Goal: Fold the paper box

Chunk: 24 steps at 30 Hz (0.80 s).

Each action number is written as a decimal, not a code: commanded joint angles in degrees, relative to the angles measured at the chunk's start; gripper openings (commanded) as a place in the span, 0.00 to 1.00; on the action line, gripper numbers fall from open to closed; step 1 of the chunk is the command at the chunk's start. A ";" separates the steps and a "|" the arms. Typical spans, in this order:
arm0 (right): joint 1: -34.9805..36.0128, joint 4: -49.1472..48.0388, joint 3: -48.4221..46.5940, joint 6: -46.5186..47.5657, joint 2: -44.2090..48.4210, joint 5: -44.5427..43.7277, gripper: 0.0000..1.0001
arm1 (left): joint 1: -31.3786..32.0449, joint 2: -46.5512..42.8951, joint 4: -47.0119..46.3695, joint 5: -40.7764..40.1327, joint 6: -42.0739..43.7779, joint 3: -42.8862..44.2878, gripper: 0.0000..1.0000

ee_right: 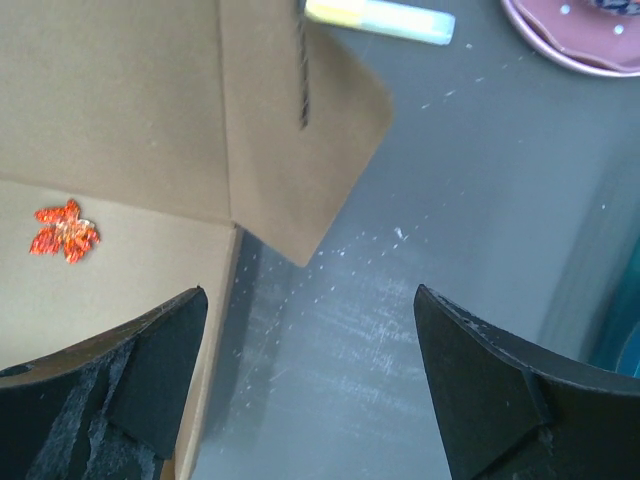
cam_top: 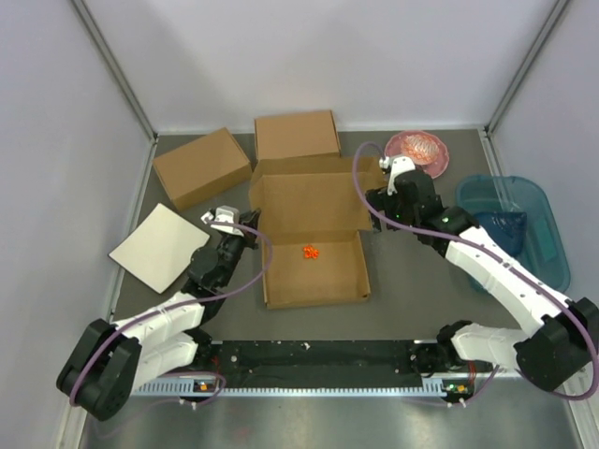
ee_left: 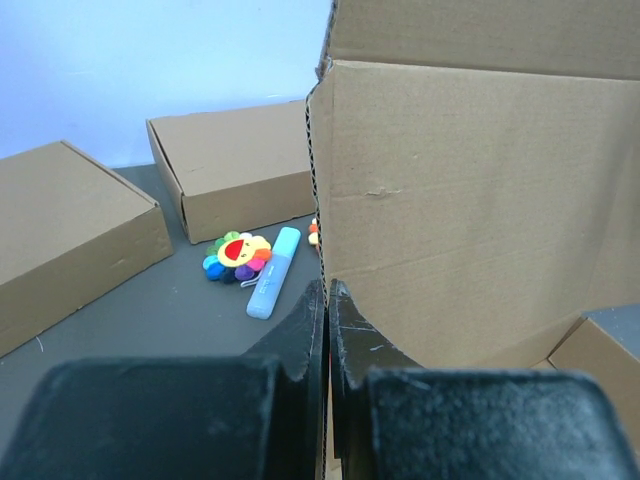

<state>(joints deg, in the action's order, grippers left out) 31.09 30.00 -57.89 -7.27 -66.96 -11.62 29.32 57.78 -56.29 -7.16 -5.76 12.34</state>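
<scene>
The paper box lies open mid-table as a shallow brown tray, its lid raised at the back. A small orange thing rests on its floor. My left gripper is at the tray's left side. In the left wrist view its jaws are shut on the thin left edge of the box's raised lid. My right gripper hovers at the box's right rear corner. It stands open over bare table, just below a loose side flap, with nothing between its fingers.
Two formed cardboard boxes stand behind the tray. An off-white board lies at the left. At the right are a pink plate and a blue bin. A flower toy, a blue marker and a yellow marker lie behind the tray.
</scene>
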 commanded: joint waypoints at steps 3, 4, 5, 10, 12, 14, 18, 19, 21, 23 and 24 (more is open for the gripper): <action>-4.46 -3.45 -3.63 1.73 -1.42 6.07 0.86 | 1.09 0.84 -4.88 0.47 1.98 0.40 0.00; -5.07 -3.80 -3.81 1.82 -2.46 7.21 0.86 | 1.09 1.11 -4.79 0.91 1.89 0.49 0.00; -5.42 -4.33 -3.99 1.82 -3.17 7.83 0.86 | 1.09 1.63 -4.53 1.18 1.89 0.75 0.00; -5.95 -7.58 -3.90 2.26 -5.81 10.56 0.86 | 1.09 2.42 -4.09 1.45 1.54 0.85 0.00; -5.96 -9.60 -3.72 2.61 -6.69 11.00 0.86 | 1.09 2.69 -3.83 1.53 1.54 1.11 0.00; -6.13 -10.05 -4.25 3.31 -8.26 11.35 0.86 | 1.09 3.04 -3.65 1.71 1.63 1.28 0.00; -6.48 -10.49 -5.57 4.36 -11.08 11.44 0.86 | 1.09 3.13 -3.65 1.53 1.98 1.37 0.00; -6.57 -10.57 -5.74 4.54 -11.78 11.35 0.86 | 1.09 3.22 -3.30 1.45 2.07 1.46 0.00; -6.92 -10.75 -6.18 4.45 -13.62 12.75 0.86 | 1.09 3.22 -3.21 1.36 2.24 1.64 0.00; -7.01 -11.19 -6.62 4.28 -14.86 13.20 0.84 | 1.09 3.48 -3.12 1.18 2.24 1.64 0.00; -7.01 -11.10 -7.15 4.28 -15.56 13.37 0.83 | 1.09 3.57 -3.12 1.36 2.24 1.64 0.00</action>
<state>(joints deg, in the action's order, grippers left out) 24.93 21.78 -61.30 -3.97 -80.53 -0.30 30.11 60.86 -56.55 -6.92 -4.32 12.21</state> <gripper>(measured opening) 0.848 0.021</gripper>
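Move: The lid's right side flap is about 7 cm ahead of the right hand, 2 cm to its left and slightly below. On the table some 17 cm beneath that hand, the orange leaf is 13 cm left and 2 cm back, the yellow marker about 14 cm straight ahead. From the left hand, which is already at the lid's left edge, the flap lies some 22 cm right, 5 cm ahead, slightly lower. Open right hand reaches 5 cm forward, sinking, around the lid's right flap; left sinks 2 cm, keeping the lid's edge. ##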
